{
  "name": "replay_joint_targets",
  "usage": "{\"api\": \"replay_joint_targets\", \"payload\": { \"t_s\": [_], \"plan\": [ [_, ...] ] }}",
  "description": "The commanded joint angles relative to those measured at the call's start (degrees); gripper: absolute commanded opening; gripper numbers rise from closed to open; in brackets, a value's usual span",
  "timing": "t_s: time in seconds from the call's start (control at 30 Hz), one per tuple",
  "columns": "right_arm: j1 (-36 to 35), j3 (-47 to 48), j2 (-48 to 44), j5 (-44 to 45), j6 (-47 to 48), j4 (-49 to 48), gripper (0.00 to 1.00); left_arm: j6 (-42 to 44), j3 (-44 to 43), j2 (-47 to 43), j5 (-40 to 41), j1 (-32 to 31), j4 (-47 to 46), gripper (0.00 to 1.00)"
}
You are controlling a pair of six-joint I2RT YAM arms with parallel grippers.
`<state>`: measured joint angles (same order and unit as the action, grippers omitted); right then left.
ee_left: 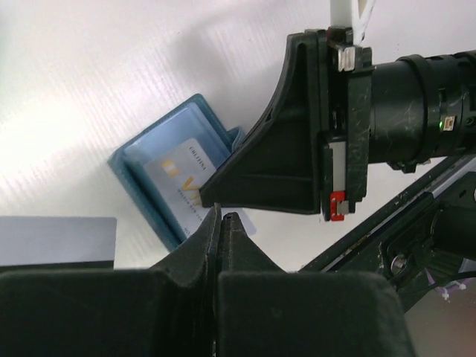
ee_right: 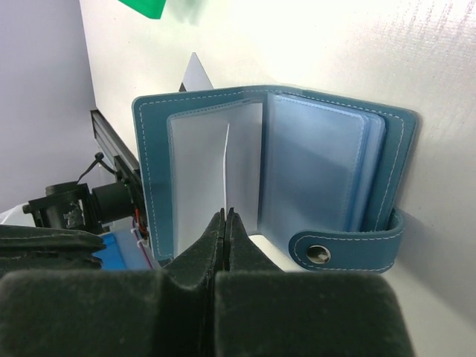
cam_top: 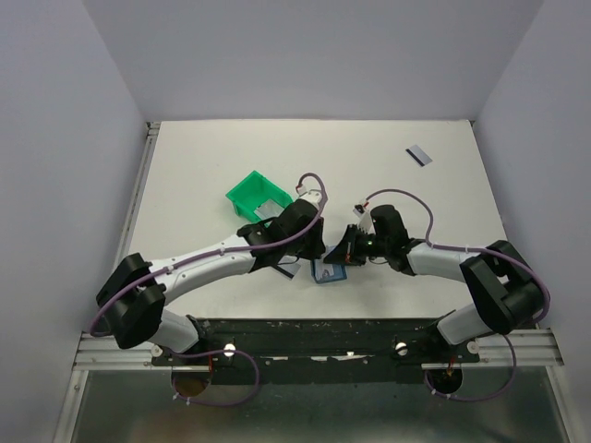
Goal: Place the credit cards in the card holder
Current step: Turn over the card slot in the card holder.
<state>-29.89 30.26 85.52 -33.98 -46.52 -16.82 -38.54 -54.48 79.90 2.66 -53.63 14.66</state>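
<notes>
The card holder (ee_right: 338,171) stands open, lighter blue sleeves inside, its stud strap (ee_right: 318,254) low on the right. My right gripper (ee_right: 225,214) is shut on the edge of one clear sleeve (ee_right: 226,167). In the left wrist view the card holder (ee_left: 141,160) has a printed credit card (ee_left: 182,182) partly in a pocket. My left gripper (ee_left: 223,216) is shut, its tips in the air above the card holder. A second credit card (ee_left: 56,236) with a dark stripe lies left of them. A third credit card (cam_top: 420,156) lies far right. Both grippers meet over the card holder (cam_top: 330,273).
A green bin (cam_top: 257,196) sits just behind the left wrist. The right gripper's black finger (ee_left: 275,149) and its camera body fill the upper right of the left wrist view. The arms' base rail (cam_top: 314,337) runs along the near edge.
</notes>
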Motion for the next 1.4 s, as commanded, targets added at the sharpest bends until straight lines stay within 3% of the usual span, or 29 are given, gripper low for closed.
{"api": "replay_joint_targets", "payload": {
  "t_s": [0.0, 0.17, 0.5, 1.0, 1.37],
  "plan": [
    [0.27, 0.85, 0.27, -1.36, -0.32, -1.73, 0.0, 2.68, -4.49, 5.69, -4.22, 0.01, -2.35, 0.0],
    [0.18, 0.76, -0.26, -1.0, 0.03, -0.94, 0.0, 2.07, -6.78, 10.54, -1.7, 0.01, 2.03, 0.0],
    [0.27, 1.12, -1.58, 1.01, 1.34, 2.05, 0.0, -0.92, 0.6, 8.7, 1.83, 0.01, 2.84, 0.0],
    [0.36, 4.02, -11.07, 15.07, 8.38, 23.31, 0.0, -1.36, 2.45, 10.19, 1.56, 0.01, 1.34, 0.0],
    [0.36, 3.31, -10.98, 17.98, 8.03, 26.4, 0.0, -1.71, 2.18, 14.32, 0.86, 0.01, 0.37, 0.0]
  ]
}}
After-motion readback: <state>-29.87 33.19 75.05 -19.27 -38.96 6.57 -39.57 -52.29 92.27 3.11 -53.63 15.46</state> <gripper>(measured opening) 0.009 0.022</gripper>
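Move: The card holder lies open below the left hand, with its clear card slot leaf already over the left cover, around 11 cm down, 2 cm ahead and 1 cm to the left. The striped card lies some 5 cm to the left, level with the hand, and the held card hangs about 7 cm to its right, 1 cm ahead. From the right hand, the slot leaf is roughly 8 cm left and 1 cm ahead, a few centimetres lower. The closed left fingertips come down onto the clear slot leaf beside the holder's fold, sinking about 9.5 cm in all: they first swing some 3 cm right and slightly forward, then drop while sweeping back leftward, the wrist tilting about 15 degrees. The right hand waits, then carries its still-pinched card about 5 cm to the right, rolling some 15 degrees, out of the left hand's way. ##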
